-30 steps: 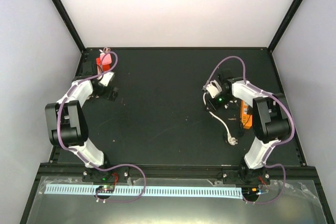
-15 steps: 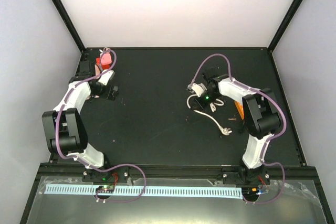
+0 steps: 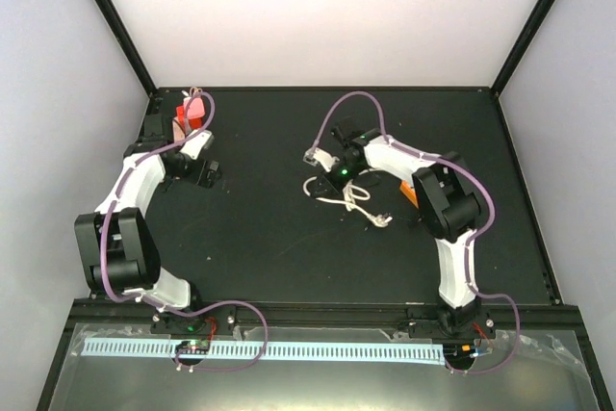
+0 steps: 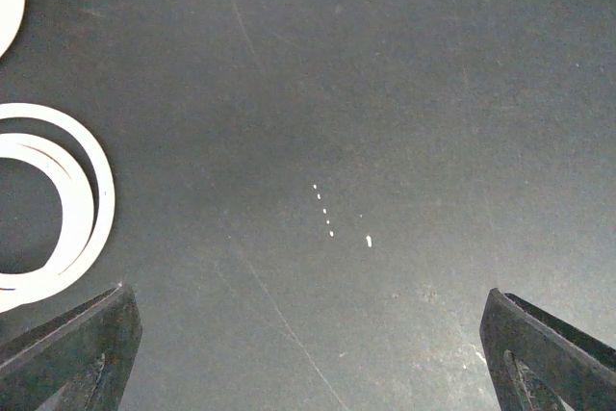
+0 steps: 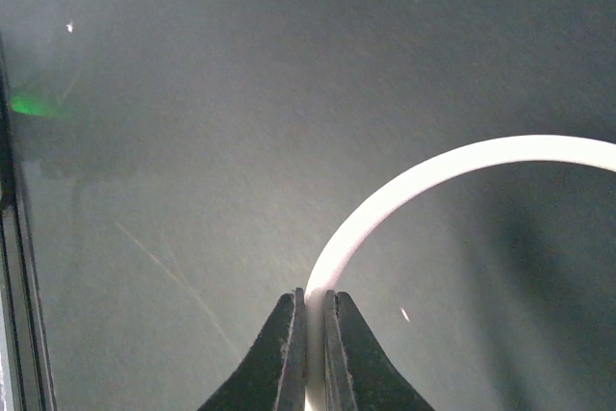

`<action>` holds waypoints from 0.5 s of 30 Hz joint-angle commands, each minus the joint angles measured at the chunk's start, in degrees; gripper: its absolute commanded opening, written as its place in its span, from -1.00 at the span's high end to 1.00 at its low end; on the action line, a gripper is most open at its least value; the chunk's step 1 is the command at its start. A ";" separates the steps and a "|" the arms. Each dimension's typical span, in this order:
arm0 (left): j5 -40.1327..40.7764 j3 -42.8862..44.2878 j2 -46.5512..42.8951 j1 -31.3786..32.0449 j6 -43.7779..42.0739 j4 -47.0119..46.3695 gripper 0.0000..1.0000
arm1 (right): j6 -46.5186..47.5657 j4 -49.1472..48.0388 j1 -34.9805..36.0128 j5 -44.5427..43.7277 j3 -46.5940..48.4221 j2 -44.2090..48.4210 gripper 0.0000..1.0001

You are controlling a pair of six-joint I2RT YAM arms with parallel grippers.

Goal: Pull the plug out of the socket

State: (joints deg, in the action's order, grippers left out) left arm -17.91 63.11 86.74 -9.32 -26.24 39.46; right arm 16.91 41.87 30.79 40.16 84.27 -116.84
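A white cable [image 3: 337, 195] lies coiled on the black table, its white plug [image 3: 383, 220] loose at the near end. My right gripper [image 3: 318, 156] is shut on the cable partway along. In the right wrist view the fingers [image 5: 289, 334] pinch the cable [image 5: 433, 175], which arcs off to the right. An orange socket block [image 3: 409, 192] shows partly behind my right forearm, apart from the plug. My left gripper [image 3: 207, 172] is open and empty at the back left, its jaws wide over bare table [image 4: 318, 141].
A red object [image 3: 190, 115] stands at the back left corner, just beyond my left arm. White rings [image 4: 67, 199] lie at the left edge of the left wrist view. Black frame posts bound the table's back corners.
My right gripper has moved left with the cable, dragging the coil and plug left across the table. The orange block also shows further left. My left arm has barely shifted.
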 commanded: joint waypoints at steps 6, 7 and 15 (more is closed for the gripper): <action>-5.62 -2.54 -5.74 0.02 -2.76 0.74 -0.97 | -3.94 -3.08 7.11 5.28 10.87 -7.41 0.92; -5.94 -2.59 -6.05 0.08 -2.84 0.73 -0.98 | -4.32 -3.29 7.59 5.26 11.82 -7.95 0.91; -7.59 -2.77 -7.67 0.04 -2.94 1.20 -0.97 | -8.28 -7.24 8.81 5.14 16.44 -10.61 0.91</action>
State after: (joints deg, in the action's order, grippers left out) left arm -22.65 60.47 80.68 -9.30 -28.03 39.86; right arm 11.07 38.54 39.22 43.24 98.02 -126.37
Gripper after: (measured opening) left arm 0.988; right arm 0.072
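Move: The right hand, some 4 cm over the table, already pinches the white cord; the orange socket lies about 23 cm to its right and 3 cm back, down at table height. The cord's coil is roughly 9 cm right and 2 cm back, the white plug some 15 cm right and 8 cm back. From the empty left hand, the socket is about 47 cm right, 6 cm back and 7 cm lower. Keeping the shut fingers on the white cord, the right hand sweeps about 9 cm to the left across the middle of the table towards the left hand, slowing and rising a centimetre near the end while the wrist turns only slightly, so that cord, coil and orange socket are drawn after it. Meanwhile the left hand, still wide open and touching nothing, rises some 2 cm and eases a little back and to the right. ##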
